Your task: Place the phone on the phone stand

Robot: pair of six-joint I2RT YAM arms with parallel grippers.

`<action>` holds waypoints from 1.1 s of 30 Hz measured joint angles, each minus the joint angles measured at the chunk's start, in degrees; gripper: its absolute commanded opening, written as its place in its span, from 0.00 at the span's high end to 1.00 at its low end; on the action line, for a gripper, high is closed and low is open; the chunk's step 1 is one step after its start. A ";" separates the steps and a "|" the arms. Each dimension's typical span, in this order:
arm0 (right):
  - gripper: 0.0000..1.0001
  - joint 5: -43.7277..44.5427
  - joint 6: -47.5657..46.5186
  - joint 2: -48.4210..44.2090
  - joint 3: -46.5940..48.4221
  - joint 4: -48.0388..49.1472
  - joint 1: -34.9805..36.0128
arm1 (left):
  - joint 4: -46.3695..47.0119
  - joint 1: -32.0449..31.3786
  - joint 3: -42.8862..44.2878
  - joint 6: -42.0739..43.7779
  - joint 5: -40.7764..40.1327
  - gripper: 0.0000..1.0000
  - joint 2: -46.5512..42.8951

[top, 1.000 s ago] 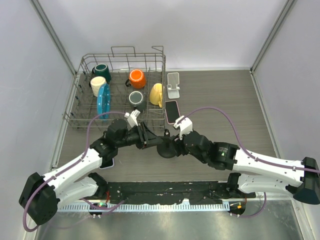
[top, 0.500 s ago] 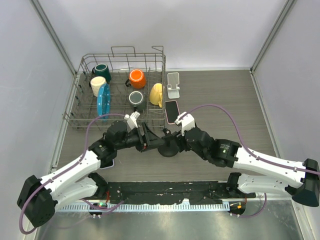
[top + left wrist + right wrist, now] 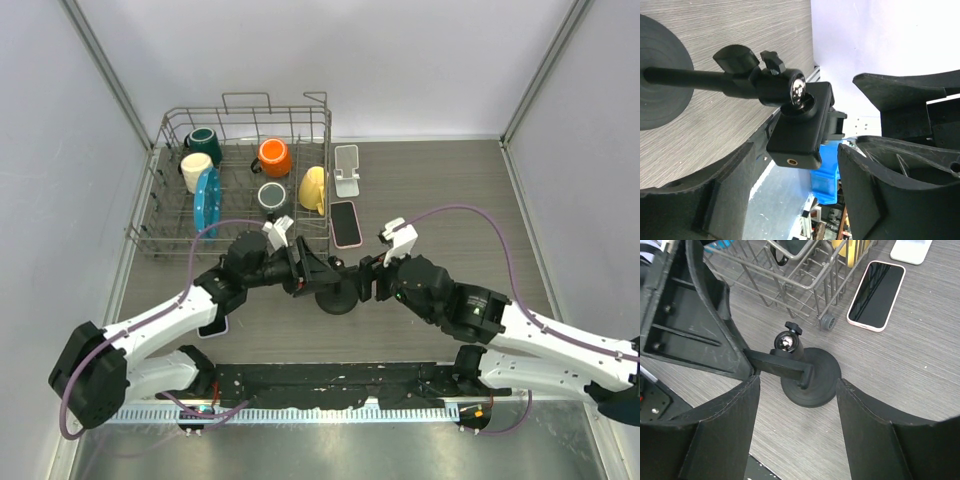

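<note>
The phone (image 3: 345, 223), dark screen up with a pink rim, lies flat on the table beside the rack; the right wrist view has the phone (image 3: 876, 295) at upper right. A black phone stand (image 3: 338, 298) with a round base stands between both arms. Its clamp head (image 3: 800, 127) sits on a ball joint, tilted sideways. My left gripper (image 3: 796, 162) is open around the clamp, with a gap on each side. My right gripper (image 3: 799, 382) is open above the stand's base (image 3: 812, 377), touching nothing.
A wire dish rack (image 3: 160, 205) at back left holds several mugs and a blue plate. A small white folding stand (image 3: 347, 170) sits beyond the phone, next to the rack's right side. The rack's caster (image 3: 827, 321) is close to the black stand.
My left gripper has opened off the clamp head and shifted a little right. My right arm has drawn back to the right, its jaws slightly wider. The phone has not moved.
</note>
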 measured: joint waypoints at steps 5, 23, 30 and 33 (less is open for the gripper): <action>0.32 0.33 2.84 -3.34 -0.66 0.20 -0.02 | 2.80 -0.02 0.04 -1.03 0.79 0.53 2.36; 0.31 0.33 6.58 -4.31 -2.54 -0.04 -0.02 | 15.76 0.33 -1.66 -2.47 2.25 1.00 8.61; 0.31 -0.07 7.85 -5.70 -3.48 0.11 -0.02 | 21.79 0.55 -2.89 -3.19 2.78 1.00 10.80; 0.31 -0.07 8.07 -6.21 -3.78 0.15 -0.02 | 23.52 0.55 -3.52 -3.45 2.78 1.00 11.10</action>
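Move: The phone stand's black clamp head sits nearly between the open left fingers, about 1 cm ahead of the left hand and 2 cm to its right, level with it. From that hand, the stand's round base is some 3 cm ahead, 5 cm right and 16 cm below; the rack's near corner about 14 cm ahead, 2 cm right, low down; the pink-edged phone roughly 22 cm ahead and 7 cm right on the table. From the right hand, the head is about 3 cm ahead, 4 cm left and 4 cm lower. Ease the left gripper about 1 cm rightward and pinch the phone stand's clamp head. Keep the grip and carry on another 2 cm forward and to the right, shifting the stand along while the fingertips tip up some 5 to 10 degrees. Leave the right gripper open beside the stand, drawing it about 1 cm back and to its right. ##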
